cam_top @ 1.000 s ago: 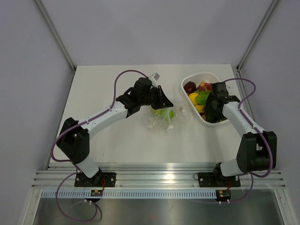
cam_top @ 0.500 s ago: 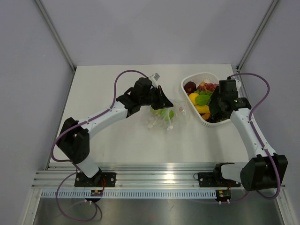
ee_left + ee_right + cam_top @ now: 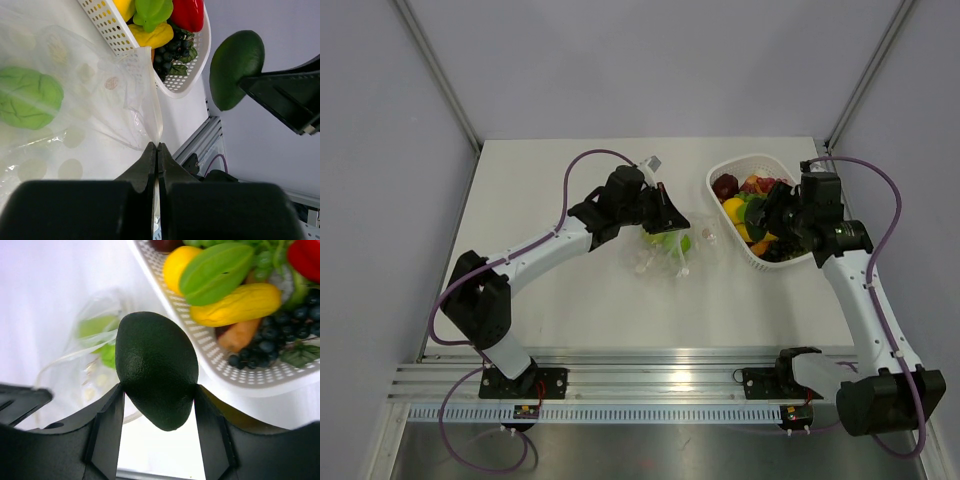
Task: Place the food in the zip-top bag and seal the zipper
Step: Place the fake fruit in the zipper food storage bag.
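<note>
The clear zip-top bag (image 3: 670, 252) lies mid-table with a light green food piece (image 3: 27, 97) inside. My left gripper (image 3: 158, 146) is shut on the bag's mouth edge (image 3: 156, 120) and holds it up. The zipper is too faint to make out. My right gripper (image 3: 158, 387) is shut on a dark green avocado (image 3: 155, 365), held in the air over the near left rim of the white basket (image 3: 250, 380). The avocado (image 3: 235, 67) also shows in the left wrist view, to the right of the bag. More food (image 3: 745, 200) fills the basket.
The white lattice basket (image 3: 730, 170) stands at the back right, holding yellow, green, red and dark purple pieces. An aluminium rail (image 3: 660, 380) runs along the near table edge. Grey walls close in the table on three sides.
My right arm has lifted off the basket with the avocado in its jaws, and its wrist has swung right. The left arm and the bag have not moved.
</note>
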Robot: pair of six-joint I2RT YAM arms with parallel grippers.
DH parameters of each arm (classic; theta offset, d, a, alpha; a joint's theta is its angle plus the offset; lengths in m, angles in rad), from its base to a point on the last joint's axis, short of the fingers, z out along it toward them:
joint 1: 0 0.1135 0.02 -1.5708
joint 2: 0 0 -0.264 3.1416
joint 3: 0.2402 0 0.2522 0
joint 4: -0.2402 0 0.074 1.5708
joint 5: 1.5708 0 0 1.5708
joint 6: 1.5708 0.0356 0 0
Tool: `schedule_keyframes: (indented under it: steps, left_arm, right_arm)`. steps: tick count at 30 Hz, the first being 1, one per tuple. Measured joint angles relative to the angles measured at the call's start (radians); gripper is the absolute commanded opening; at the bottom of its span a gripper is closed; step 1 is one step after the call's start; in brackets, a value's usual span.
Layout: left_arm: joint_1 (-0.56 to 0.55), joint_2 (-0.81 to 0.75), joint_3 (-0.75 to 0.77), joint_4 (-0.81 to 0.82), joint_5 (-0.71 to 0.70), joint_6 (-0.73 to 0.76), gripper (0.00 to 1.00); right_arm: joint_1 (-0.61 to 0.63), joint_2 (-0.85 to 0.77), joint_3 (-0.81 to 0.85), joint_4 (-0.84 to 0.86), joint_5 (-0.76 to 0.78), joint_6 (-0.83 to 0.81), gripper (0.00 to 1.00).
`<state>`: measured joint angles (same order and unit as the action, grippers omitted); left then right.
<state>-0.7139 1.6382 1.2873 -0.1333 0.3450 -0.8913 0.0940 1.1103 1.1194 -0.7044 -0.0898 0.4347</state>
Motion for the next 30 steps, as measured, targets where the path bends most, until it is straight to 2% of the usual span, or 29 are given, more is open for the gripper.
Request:
schedule_keyframes:
  steps: [4, 12, 30]
  left_arm:
    - [-0.002, 0.000, 0.000, 0.000, 0.000, 0.000, 0.00]
    - [-0.007, 0.000, 0.000, 0.000, 0.000, 0.000, 0.00]
    - [-0.011, 0.000, 0.000, -0.001, -0.001, 0.000, 0.00]
  right_arm:
    - [0.034, -0.034, -0.013, 0.032, -0.077, 0.019, 0.30]
    - [0.250, 0.063, -0.028, 0.093, -0.093, 0.070, 0.31]
    - [0.322, 0.173, -0.060, 0.184, -0.090, 0.124, 0.32]
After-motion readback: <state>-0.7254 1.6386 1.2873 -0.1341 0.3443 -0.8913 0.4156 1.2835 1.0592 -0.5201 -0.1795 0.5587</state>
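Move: About 13 cm to the left of the right hand, nearly level with it in reach and some 7 cm lower, is the bag's open mouth; this hand already holds the avocado. The green fruit inside the bag lies 17 cm left, 2 cm ahead and 15 cm below; the basket's middle is 9 cm ahead, 4 cm right, 15 cm below. From the left hand, pinching the rim, the mouth is about 4 cm right and 7 cm down. Swinging left away from the basket, the right hand carries the avocado some 13 cm to the bag's mouth, rising about 1 cm at first, then sinking roughly 5 cm. It slows halfway as it comes close beside the left fingers, having turned some 15 to 20 degrees counter-clockwise, and keeps its grip. The left hand stays put, still pinching the rim. ##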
